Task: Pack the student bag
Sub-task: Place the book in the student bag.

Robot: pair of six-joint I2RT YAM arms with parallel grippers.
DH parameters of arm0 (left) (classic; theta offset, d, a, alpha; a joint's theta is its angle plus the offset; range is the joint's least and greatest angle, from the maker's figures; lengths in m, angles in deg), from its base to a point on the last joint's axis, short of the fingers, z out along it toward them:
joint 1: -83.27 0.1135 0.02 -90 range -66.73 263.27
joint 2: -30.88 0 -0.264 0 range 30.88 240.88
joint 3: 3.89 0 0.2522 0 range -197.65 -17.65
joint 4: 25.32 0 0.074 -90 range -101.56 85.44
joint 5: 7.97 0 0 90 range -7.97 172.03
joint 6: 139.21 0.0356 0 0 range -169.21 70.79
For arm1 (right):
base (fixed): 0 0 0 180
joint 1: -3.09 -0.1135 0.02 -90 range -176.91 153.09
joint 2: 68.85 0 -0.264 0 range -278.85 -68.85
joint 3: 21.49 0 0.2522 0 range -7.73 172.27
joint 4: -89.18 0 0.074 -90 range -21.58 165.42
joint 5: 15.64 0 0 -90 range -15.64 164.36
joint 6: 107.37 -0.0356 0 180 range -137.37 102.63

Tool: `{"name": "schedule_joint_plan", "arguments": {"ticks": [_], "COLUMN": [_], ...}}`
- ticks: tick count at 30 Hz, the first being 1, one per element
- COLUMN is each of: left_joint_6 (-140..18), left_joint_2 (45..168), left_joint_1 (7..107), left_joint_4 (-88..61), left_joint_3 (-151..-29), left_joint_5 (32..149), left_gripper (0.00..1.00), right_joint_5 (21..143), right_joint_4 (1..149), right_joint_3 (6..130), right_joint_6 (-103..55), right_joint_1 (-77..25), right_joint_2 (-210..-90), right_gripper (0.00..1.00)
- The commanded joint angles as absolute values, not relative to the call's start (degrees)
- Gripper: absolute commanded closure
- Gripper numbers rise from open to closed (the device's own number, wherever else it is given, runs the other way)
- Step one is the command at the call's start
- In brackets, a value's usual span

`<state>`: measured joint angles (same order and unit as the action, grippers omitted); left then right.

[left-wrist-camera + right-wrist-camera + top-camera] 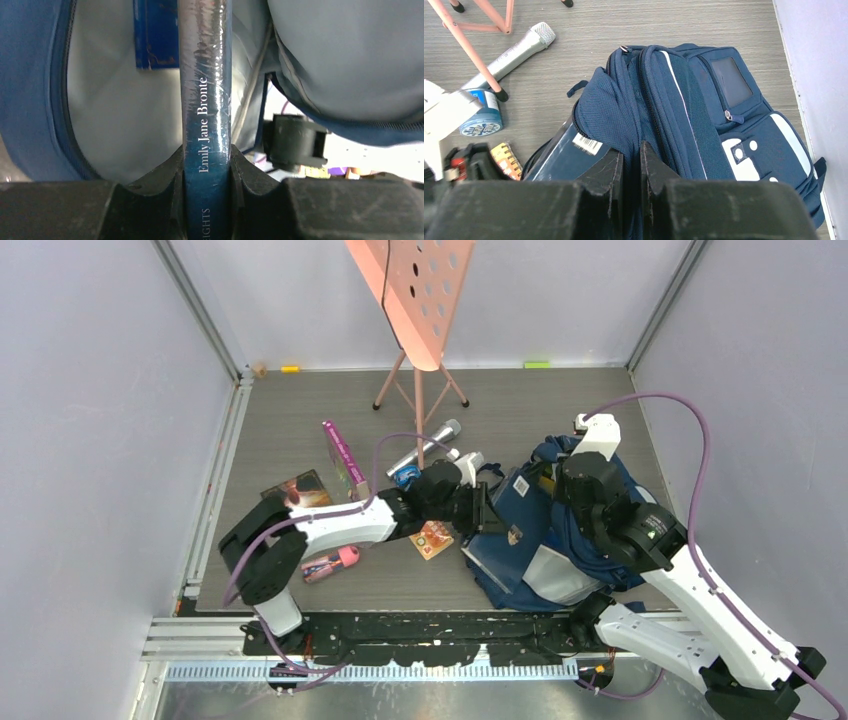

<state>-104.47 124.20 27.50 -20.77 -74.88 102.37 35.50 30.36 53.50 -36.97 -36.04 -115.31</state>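
Note:
The student bag [560, 550], a navy backpack with grey patches, lies at the right of the floor with its top opening toward the left arm. My left gripper [206, 170] is shut on the spine of a dark blue book [206, 100] lettered "Emily Jane Bronte". The book's far end is inside the bag's grey-lined opening [125, 110]. The same book [569, 155] shows a barcode label at the bag's mouth. My right gripper [631, 155] is shut on a fold of the student bag [704, 100] at the rim of the opening, holding it up.
A pink music stand [415, 300] stands behind. On the floor to the left lie a silver microphone [425, 445], a blue tin [406, 476], a pink box [343, 455], a dark booklet [300, 488], an orange card [433, 538] and a pink item [330, 563]. The right wall runs close to the bag.

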Motion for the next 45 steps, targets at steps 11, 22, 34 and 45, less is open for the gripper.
{"name": "schedule_joint_plan", "arguments": {"ticks": [11,22,34,45], "left_joint_6": [-105.02,-103.32,-95.77,-83.84], "left_joint_2": [143.45,150.19,157.86,153.71], "left_joint_1": [25.77,22.58,21.68,21.66], "left_joint_4": [-32.35,-29.98,-23.84,-18.37], "left_joint_3": [-96.83,-102.87,-114.67,-112.04], "left_joint_5": [97.79,95.26,88.86,78.71], "left_gripper": [1.00,1.00,0.99,0.45], "right_joint_5": [33.18,31.35,31.73,30.01], "right_joint_4": [32.93,33.87,34.49,33.98], "right_joint_3": [57.00,56.50,56.08,55.85], "right_joint_6": [-37.63,-37.15,-37.50,-37.41], "right_joint_1": [-35.76,-35.80,-35.76,-35.76], "right_joint_2": [-113.76,-113.95,-114.29,-111.92], "right_gripper": [1.00,1.00,1.00,1.00]}}
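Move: My left hand already grips the dark blue book by its spine. The inside of the student bag lies about 14 cm to the right, 4 cm ahead and 8 cm lower, with the blue book already packed there some 11 cm right, 2 cm ahead and 10 cm below. The orange notepad lies about 14 cm left, 3 cm back and 13 cm down. From my right hand, holding up the flap, the bag's inside is about 10 cm back, level sideways and 20 cm below. I slide the held book rightward into the open bag with my left hand, about 15 cm in all: first slanting forward and slightly down, then nearly straight right under the raised flap. Finally it edges forward and down, rolling some 15 degrees about its pointing direction as my fingers open to loosen on the book. My right hand keeps its pinch on the flap, drifting barely right. ##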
